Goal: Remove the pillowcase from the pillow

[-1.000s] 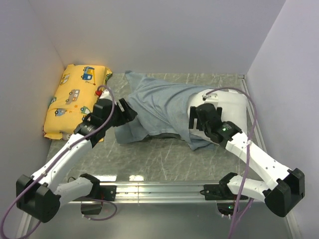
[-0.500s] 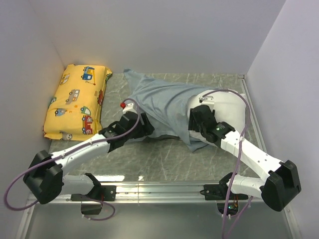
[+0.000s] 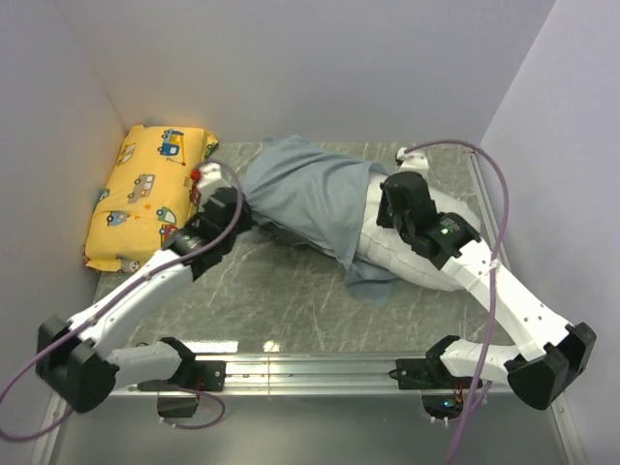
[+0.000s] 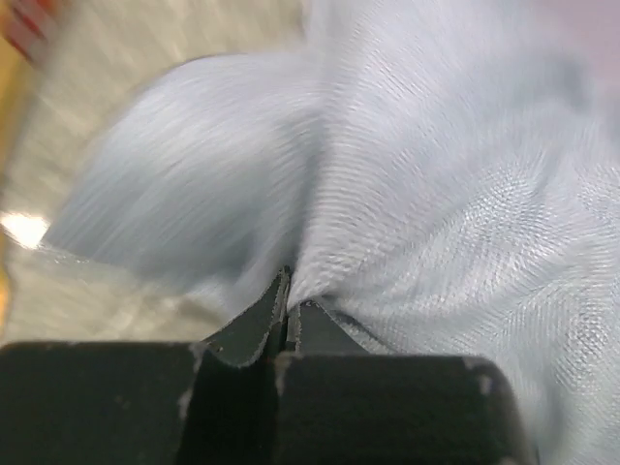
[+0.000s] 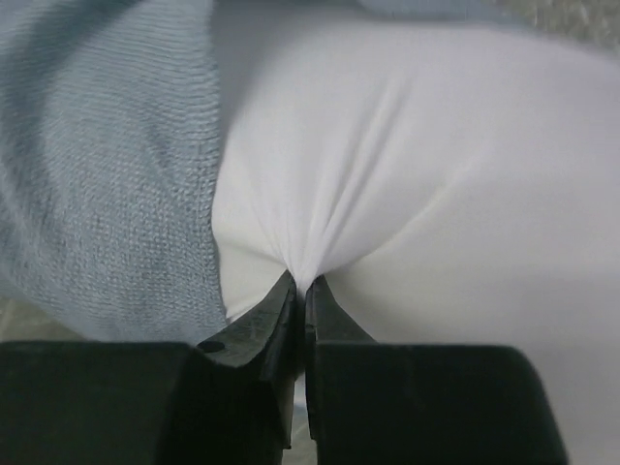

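The grey-blue pillowcase [image 3: 310,199] lies bunched across the middle of the table, still over the left end of the white pillow [image 3: 402,257]. The pillow's bare right part sticks out toward the right. My left gripper [image 3: 239,208] is at the pillowcase's left edge. In the left wrist view it [image 4: 291,302] is shut on a pinched fold of the pillowcase [image 4: 436,194]. My right gripper [image 3: 387,201] is on the pillow where the cover ends. The right wrist view shows it [image 5: 302,286] shut on a pucker of the pillow [image 5: 436,174], with the pillowcase [image 5: 107,165] just to its left.
A yellow cushion with cartoon vehicles [image 3: 150,194] lies against the left wall, close to my left arm. White walls close in the back and both sides. A metal rail [image 3: 310,368] runs along the near edge of the marbled table [image 3: 281,291].
Both grippers have gone from open to shut, the left on the pillowcase, the right on the pillow. The pillowcase has been drawn to the left and more white pillow now shows.
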Action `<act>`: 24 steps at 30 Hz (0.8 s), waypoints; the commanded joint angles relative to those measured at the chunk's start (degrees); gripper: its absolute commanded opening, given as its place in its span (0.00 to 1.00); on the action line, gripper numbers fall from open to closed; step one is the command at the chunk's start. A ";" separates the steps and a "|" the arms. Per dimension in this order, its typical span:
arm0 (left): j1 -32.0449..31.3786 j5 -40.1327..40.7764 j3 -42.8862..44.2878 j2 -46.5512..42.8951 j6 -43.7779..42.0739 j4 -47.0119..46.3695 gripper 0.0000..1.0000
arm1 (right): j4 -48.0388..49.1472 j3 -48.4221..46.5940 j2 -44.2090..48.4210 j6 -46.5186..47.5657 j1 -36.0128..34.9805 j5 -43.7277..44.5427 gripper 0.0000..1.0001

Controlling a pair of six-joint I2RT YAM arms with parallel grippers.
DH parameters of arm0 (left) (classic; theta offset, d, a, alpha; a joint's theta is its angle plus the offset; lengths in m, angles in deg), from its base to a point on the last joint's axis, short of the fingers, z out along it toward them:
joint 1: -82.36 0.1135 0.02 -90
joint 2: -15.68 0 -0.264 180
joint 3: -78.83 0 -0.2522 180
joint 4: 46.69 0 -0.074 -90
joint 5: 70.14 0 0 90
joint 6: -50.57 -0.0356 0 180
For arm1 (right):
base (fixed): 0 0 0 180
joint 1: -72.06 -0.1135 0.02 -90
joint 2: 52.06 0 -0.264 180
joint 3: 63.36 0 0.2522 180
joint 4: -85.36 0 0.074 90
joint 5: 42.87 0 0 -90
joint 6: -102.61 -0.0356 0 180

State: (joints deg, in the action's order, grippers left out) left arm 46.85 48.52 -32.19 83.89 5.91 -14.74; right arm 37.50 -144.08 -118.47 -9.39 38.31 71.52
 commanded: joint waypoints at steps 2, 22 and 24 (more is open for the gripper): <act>2.72 13.77 9.27 -10.70 -9.82 4.91 0.01 | -5.09 -12.99 6.63 2.66 0.27 3.74 0.05; 3.95 0.61 28.63 12.03 -15.20 -0.17 0.00 | 14.67 3.42 -27.61 -0.76 14.60 -18.93 0.03; 4.83 -2.28 28.01 15.11 -14.41 -1.23 0.01 | 14.77 2.63 -28.59 -0.85 14.60 -18.32 0.11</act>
State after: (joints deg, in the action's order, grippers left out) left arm 50.33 49.22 -4.60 98.49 -9.72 -11.72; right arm 58.13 -143.53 -143.85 -10.33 53.17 52.72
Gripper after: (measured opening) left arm 0.012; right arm 0.085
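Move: The left hand has the pillowcase's left end pinched up; the bulk of the pillowcase lies about 16 cm to its right, 10 cm ahead and 13 cm below. The white pillow's middle is some 43 cm to its right and 6 cm ahead, the yellow pillow about 27 cm to its left and 17 cm ahead. From the right hand, pinching the white pillow near the pillowcase's mouth, that pillow's middle lies roughly 12 cm right, 7 cm ahead and 15 cm below, the pillowcase 16 cm left and 12 cm ahead. Both hands fling their cloth up together with fingers staying shut, the left carrying the pillowcase's end up some 20 cm with a sway to its left and fingertips tipping up, the right raising its pinch of the white pillow by about 10 cm. Then both sweep forward and down towards the table's far side, the left about halfway back down and drifting right again, the right much deeper, well below its start, its fingertips tipping down. ##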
